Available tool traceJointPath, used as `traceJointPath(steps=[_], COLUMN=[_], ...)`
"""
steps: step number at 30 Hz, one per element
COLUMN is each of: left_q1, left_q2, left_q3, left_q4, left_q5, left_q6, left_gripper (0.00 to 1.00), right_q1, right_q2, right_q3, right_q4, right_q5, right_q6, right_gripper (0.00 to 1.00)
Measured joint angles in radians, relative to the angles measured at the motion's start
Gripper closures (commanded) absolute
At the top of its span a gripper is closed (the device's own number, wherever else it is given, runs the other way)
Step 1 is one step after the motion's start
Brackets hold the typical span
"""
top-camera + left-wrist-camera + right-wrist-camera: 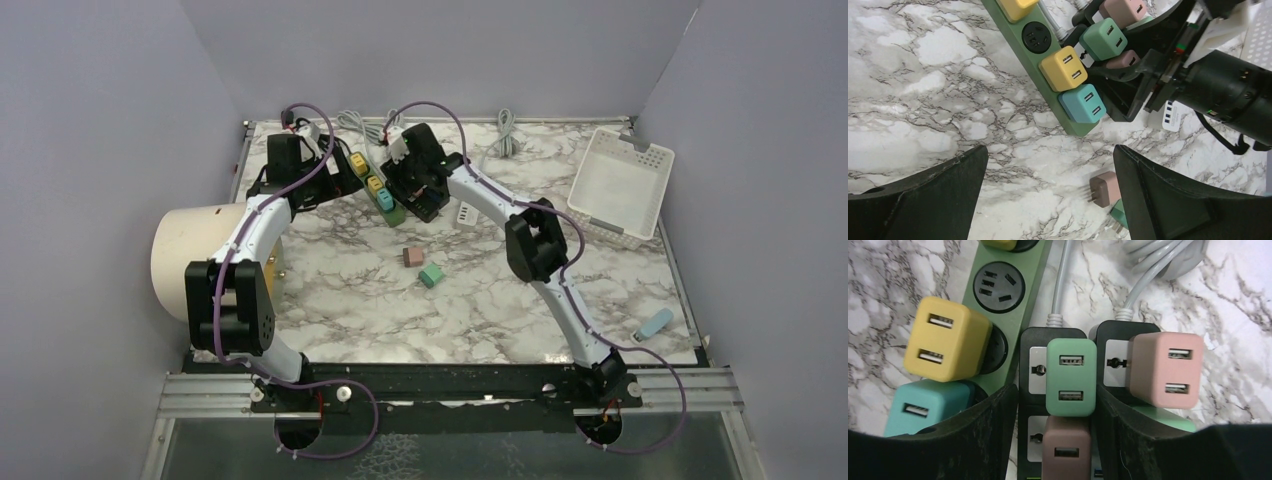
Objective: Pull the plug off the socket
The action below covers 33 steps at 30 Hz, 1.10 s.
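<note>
A black power strip (1029, 365) holds a mint green plug (1071, 376) and, below it, a brown plug (1065, 450). My right gripper (1057, 405) is open; its fingers straddle this strip with the brown plug between them, a gap showing on the left side. A second black strip (1108, 340) carries a pink plug (1165, 369). A green power strip (1048, 85) holds a yellow plug (1064, 68) and a teal plug (1082, 103). My left gripper (1049, 165) is open and empty over bare marble to the left of the green strip.
A loose pink plug (413, 257) and a loose green plug (431, 275) lie mid-table. A white basket (620, 180) stands at the back right, a cream roll (195, 255) at the left, a blue object (655, 323) near the right edge. Grey cables (505, 135) lie at the back.
</note>
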Motion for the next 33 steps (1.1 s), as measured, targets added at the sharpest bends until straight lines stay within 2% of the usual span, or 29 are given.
traceJointPath(steps=[5, 7, 11, 13, 14, 15, 25, 33], left_q1=[0.0, 0.0, 0.0, 0.0, 0.0, 0.0, -0.018, -0.23], left_q2=[0.0, 0.0, 0.0, 0.0, 0.0, 0.0, -0.001, -0.003], left_q3=[0.0, 0.0, 0.0, 0.0, 0.0, 0.0, -0.028, -0.129], left_q4=[0.0, 0.0, 0.0, 0.0, 0.0, 0.0, 0.031, 0.124], left_q5=[0.0, 0.0, 0.0, 0.0, 0.0, 0.0, 0.031, 0.03], left_q6=[0.0, 0.0, 0.0, 0.0, 0.0, 0.0, -0.009, -0.095], left_gripper=[0.01, 0.01, 0.01, 0.01, 0.01, 0.01, 0.01, 0.01], right_q1=[-0.005, -0.007, -0.012, -0.016, -0.018, -0.018, -0.033, -0.042], right_q2=[0.026, 0.026, 0.026, 0.024, 0.022, 0.019, -0.027, -0.113], right_q3=[-0.004, -0.006, -0.013, -0.027, -0.036, -0.045, -0.137, -0.202], right_q4=[0.018, 0.028, 0.051, 0.07, 0.083, 0.093, 0.159, 0.127], right_q5=[0.0, 0.0, 0.001, 0.0, 0.0, 0.0, -0.008, -0.017], right_q6=[0.002, 0.005, 0.01, 0.015, 0.018, 0.019, 0.047, 0.099], right_gripper=[0.5, 0.59, 0.64, 0.77, 0.9, 0.98, 0.99, 0.99])
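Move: The right hand is poised over the green plug, whose middle lies 1 cm ahead and 2 cm below. From that hand, the dark pink plug is 2 cm back and 3 cm right, the light pink plug 5 cm ahead and 4 cm right, and the yellow plug 2 cm back and 5 cm left. From the empty left hand, the black strip's near end is about 2 cm ahead, 18 cm right and 14 cm down; the loose pink plug is 8 cm back and 15 cm right. The right fingers close on the green plug's sides and pinch it firmly, after the hand sinks about 1.5 cm and eases slightly forward; then, holding on, it pulls up some 2 cm, drifting right and back. The left hand waits wide open, then late on sweeps about 10 cm right, with some back and down, turning clockwise towards the black strip's near end. ##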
